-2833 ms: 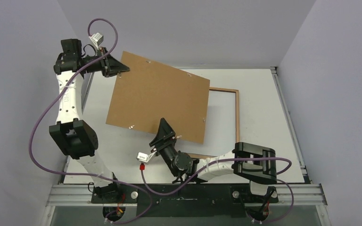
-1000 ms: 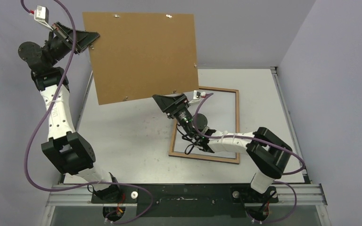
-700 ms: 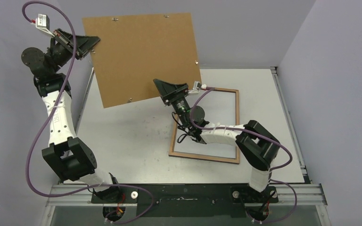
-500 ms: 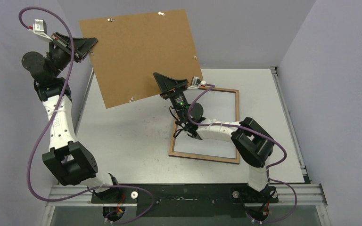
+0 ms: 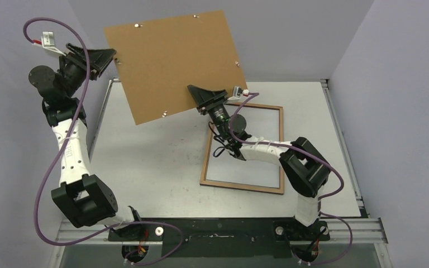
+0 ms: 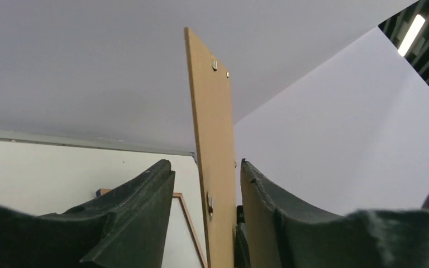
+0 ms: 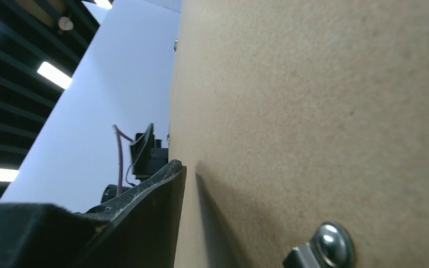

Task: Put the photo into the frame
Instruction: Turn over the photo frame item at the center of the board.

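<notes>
A brown backing board (image 5: 173,61) hangs tilted in the air above the table's far left. My right gripper (image 5: 204,94) points upward and is shut on the board's lower right edge; one finger (image 7: 156,190) lies against the board (image 7: 313,111), the other is hidden behind it. My left gripper (image 5: 109,56) is open at the board's left edge. The board (image 6: 212,167) stands between its fingers, with a gap on the left side. The frame (image 5: 240,187) lies flat on the table, wood-brown side up. The photo is not in view.
Metal turn clips (image 5: 163,114) stick out along the board's edges. The white table (image 5: 145,162) has a raised rail (image 5: 343,151) on its right side. Grey walls close in on three sides. The purple left arm cable (image 5: 44,167) loops out to the left.
The left jaws have opened off the board. The right gripper rose to the board's lower right edge and closed on it. The board shifted a little to the right.
</notes>
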Controlling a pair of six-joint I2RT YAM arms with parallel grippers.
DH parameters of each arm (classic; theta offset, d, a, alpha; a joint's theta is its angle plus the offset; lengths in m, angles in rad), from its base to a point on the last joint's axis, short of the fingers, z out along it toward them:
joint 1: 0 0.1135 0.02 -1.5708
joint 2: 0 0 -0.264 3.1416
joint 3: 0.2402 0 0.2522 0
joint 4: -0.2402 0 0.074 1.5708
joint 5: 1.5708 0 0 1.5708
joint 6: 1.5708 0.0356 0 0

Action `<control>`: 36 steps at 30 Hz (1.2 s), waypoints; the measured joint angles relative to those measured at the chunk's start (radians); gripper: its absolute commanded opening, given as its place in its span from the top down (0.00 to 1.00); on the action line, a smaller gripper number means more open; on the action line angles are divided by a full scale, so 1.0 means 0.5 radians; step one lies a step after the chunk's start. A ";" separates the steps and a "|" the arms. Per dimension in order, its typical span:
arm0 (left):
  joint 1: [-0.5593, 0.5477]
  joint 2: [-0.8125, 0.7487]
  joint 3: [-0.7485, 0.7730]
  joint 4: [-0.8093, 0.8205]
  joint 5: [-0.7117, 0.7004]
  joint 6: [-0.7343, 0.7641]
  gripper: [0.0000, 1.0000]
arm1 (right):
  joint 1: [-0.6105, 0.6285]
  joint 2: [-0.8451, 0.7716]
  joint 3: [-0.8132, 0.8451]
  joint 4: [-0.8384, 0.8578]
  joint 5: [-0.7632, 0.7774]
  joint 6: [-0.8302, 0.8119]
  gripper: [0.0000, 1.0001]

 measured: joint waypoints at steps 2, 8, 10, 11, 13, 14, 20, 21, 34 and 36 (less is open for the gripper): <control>0.001 -0.011 0.000 -0.098 0.005 0.135 0.29 | -0.091 -0.066 -0.057 -0.094 -0.065 0.011 0.95; 0.011 -0.011 0.008 -0.547 0.031 0.640 0.00 | -0.488 -0.480 -0.258 -0.658 -0.370 -0.073 0.95; 0.031 -0.008 0.014 -0.706 0.031 0.807 0.03 | -0.642 -0.653 -0.259 -0.948 -0.508 -0.178 0.95; 0.042 -0.005 0.020 -0.772 0.030 0.880 0.04 | -0.717 -0.742 -0.258 -1.096 -0.558 -0.246 0.95; 0.057 0.000 0.024 -0.858 0.030 1.001 0.03 | -0.831 -0.917 -0.256 -1.354 -0.631 -0.386 0.95; 0.062 0.003 0.024 -0.895 0.031 1.059 0.03 | -0.871 -1.000 -0.256 -1.468 -0.672 -0.462 0.95; -0.034 0.088 0.060 -1.127 0.064 1.408 0.01 | -0.924 -1.256 -0.256 -1.849 -0.961 -0.731 0.95; -0.067 0.105 0.067 -1.182 0.071 1.479 0.00 | -0.923 -1.261 -0.256 -1.909 -1.026 -0.756 0.95; -0.330 0.243 0.126 -1.756 0.159 2.153 0.04 | -0.919 -1.267 -0.254 -2.658 -1.432 -1.134 0.95; -0.373 0.291 0.120 -1.842 0.193 2.244 0.04 | -0.922 -1.263 -0.253 -2.662 -1.502 -1.151 0.95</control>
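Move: The right hand already pinches the brown backboard by its near edge; the board's middle lies about 7 cm ahead, 6 cm left and 8 cm higher. The frame it is carried towards is centred roughly 17 cm right, 3 cm back and 36 cm below. From the left hand, its fingers already parting at the board's left end, the board's middle lies some 19 cm right, 1 cm ahead and 3 cm lower, the frame about 42 cm right, 9 cm back and 47 cm below. Still pinching the backboard's edge, the right hand swings it about 18 cm right, bowing forward, then draws back some 10 cm and sinks over the frame, rolling its left side down about 50 degrees. The left hand opens wide, comes free of the board and sinks about 20 cm, drifting right late while its left side rolls up. ##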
